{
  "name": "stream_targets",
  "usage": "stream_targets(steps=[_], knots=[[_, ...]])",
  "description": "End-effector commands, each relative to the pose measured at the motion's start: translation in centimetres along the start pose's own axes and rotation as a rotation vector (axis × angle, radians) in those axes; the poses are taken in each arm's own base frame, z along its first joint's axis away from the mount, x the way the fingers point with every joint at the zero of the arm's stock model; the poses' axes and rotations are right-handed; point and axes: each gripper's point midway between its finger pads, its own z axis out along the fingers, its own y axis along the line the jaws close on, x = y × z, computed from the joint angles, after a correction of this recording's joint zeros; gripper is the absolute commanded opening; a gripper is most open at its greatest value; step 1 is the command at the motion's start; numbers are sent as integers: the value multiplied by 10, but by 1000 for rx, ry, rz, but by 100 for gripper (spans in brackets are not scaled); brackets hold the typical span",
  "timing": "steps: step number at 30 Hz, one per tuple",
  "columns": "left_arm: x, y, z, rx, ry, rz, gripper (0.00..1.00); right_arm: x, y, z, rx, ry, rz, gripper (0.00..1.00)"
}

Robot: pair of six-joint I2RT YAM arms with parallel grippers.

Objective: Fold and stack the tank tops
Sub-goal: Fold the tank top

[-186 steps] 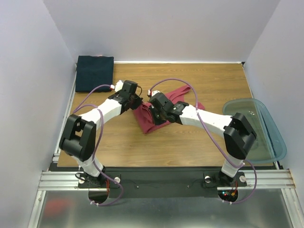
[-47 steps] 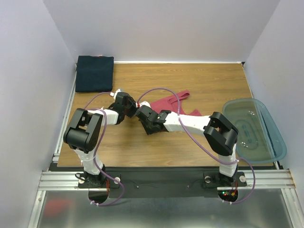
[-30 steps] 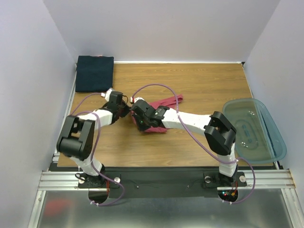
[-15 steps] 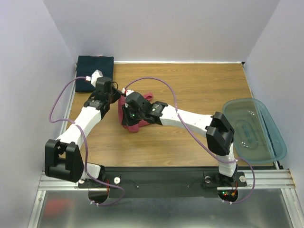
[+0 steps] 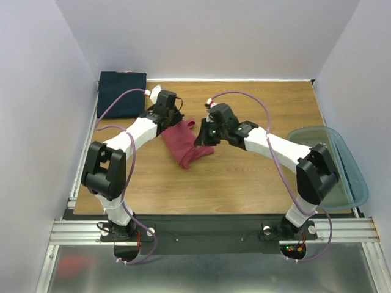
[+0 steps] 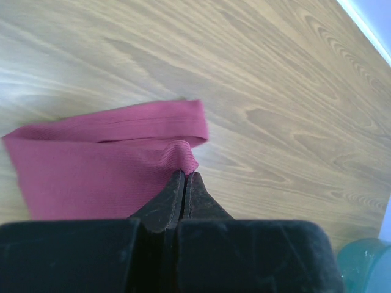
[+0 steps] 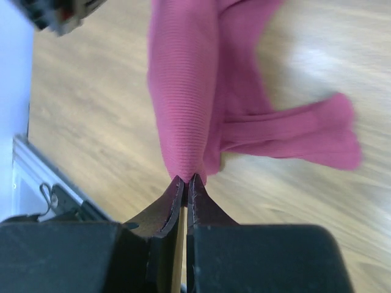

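The rose-red tank top [image 5: 185, 143] hangs bunched between my two grippers at mid table. My left gripper [image 5: 173, 120] is shut on its upper left edge; in the left wrist view the cloth [image 6: 104, 160] is pinched at my fingertips [image 6: 184, 176]. My right gripper [image 5: 203, 135] is shut on its right edge; in the right wrist view the cloth [image 7: 189, 91] hangs from the pinch point [image 7: 186, 179]. The dark navy tank top [image 5: 121, 93] lies as a flat rectangle at the far left corner.
A translucent blue-green plastic tub [image 5: 342, 165] sits at the table's right edge; its rim shows in the left wrist view [image 6: 366, 265]. The wooden table [image 5: 263, 177] is walled on three sides. The arms' cables loop above the cloth.
Both grippers have carried the red top back right toward mid table and spread apart. It now hangs longer between them instead of bunched near the left.
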Motion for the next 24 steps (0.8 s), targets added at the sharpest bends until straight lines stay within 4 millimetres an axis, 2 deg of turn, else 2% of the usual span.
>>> stream_targets(steps=[1,2,3,4,6,7,9,10,12,13,14,15,16,17,18,19,21,22,24], knots=[[-14,-46,3,67,-52,-23,0,-29,-9,-31,-60,-91,20,1],[-12,-51,7,70,-46,-21,0,-22,-21,-31,-43,-77,33,1],[-13,-61,9,86,-46,-21,0,-22,-29,-33,-32,-80,40,1],[-1,-63,19,79,-24,-10,0,-21,-37,-35,-18,-82,49,1],[2,-74,27,91,-20,-8,0,-25,-56,-40,16,-103,70,1],[14,-73,39,81,5,-3,0,-22,-71,-39,44,-99,90,1],[15,-82,48,102,8,-10,0,-20,-88,-37,68,-101,106,1],[25,-79,61,93,26,-5,0,-21,-102,-36,92,-102,125,1],[23,-95,69,161,18,-6,0,-20,-119,-30,114,-95,143,1],[26,-96,75,174,16,-4,7,-24,-131,-31,131,-105,158,1],[21,-108,76,232,-5,-3,13,-23,-141,-26,152,-102,170,3],[22,-110,78,248,-10,0,23,-25,-149,-25,167,-105,180,4],[21,-113,78,268,-16,4,24,-27,-158,-24,185,-110,192,6],[19,-119,75,296,-21,9,35,-31,-172,-25,214,-122,213,10],[13,-127,73,333,-39,12,39,-34,-178,-25,229,-130,221,14],[11,-133,69,363,-40,25,42,-35,-190,-24,253,-132,236,27],[4,-138,63,387,-58,35,50,-37,-199,-24,292,-145,238,45],[-5,-144,51,407,-83,41,63,-39,-201,-25,303,-154,239,60],[-12,-142,41,415,-103,46,64,-39,-207,-30,347,-176,238,69]])
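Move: Both hands still pinch the raised, folded tank top, the left at its far end, the right at its near end. The bare table spot for its middle lies about 4 cm back, 10 cm right and some 13 cm below the left hand; from the right hand, about 11 cm ahead, 4 cm right and 12 cm below. The dark folded cloth sits 18 cm ahead and 27 cm left of the left hand; the bin stands roughly 52 cm right and 3 cm back of the right hand. Sweeping to the right, forward and down, both hands carry the tank top to the table, the left about 11 cm rightward, the right about 17 cm while turning some 20 degrees clockwise. The left opens as its dip ends, letting go of the far end, then lifts a little while still moving forward; the right keeps sinking and opens last at the near end. ##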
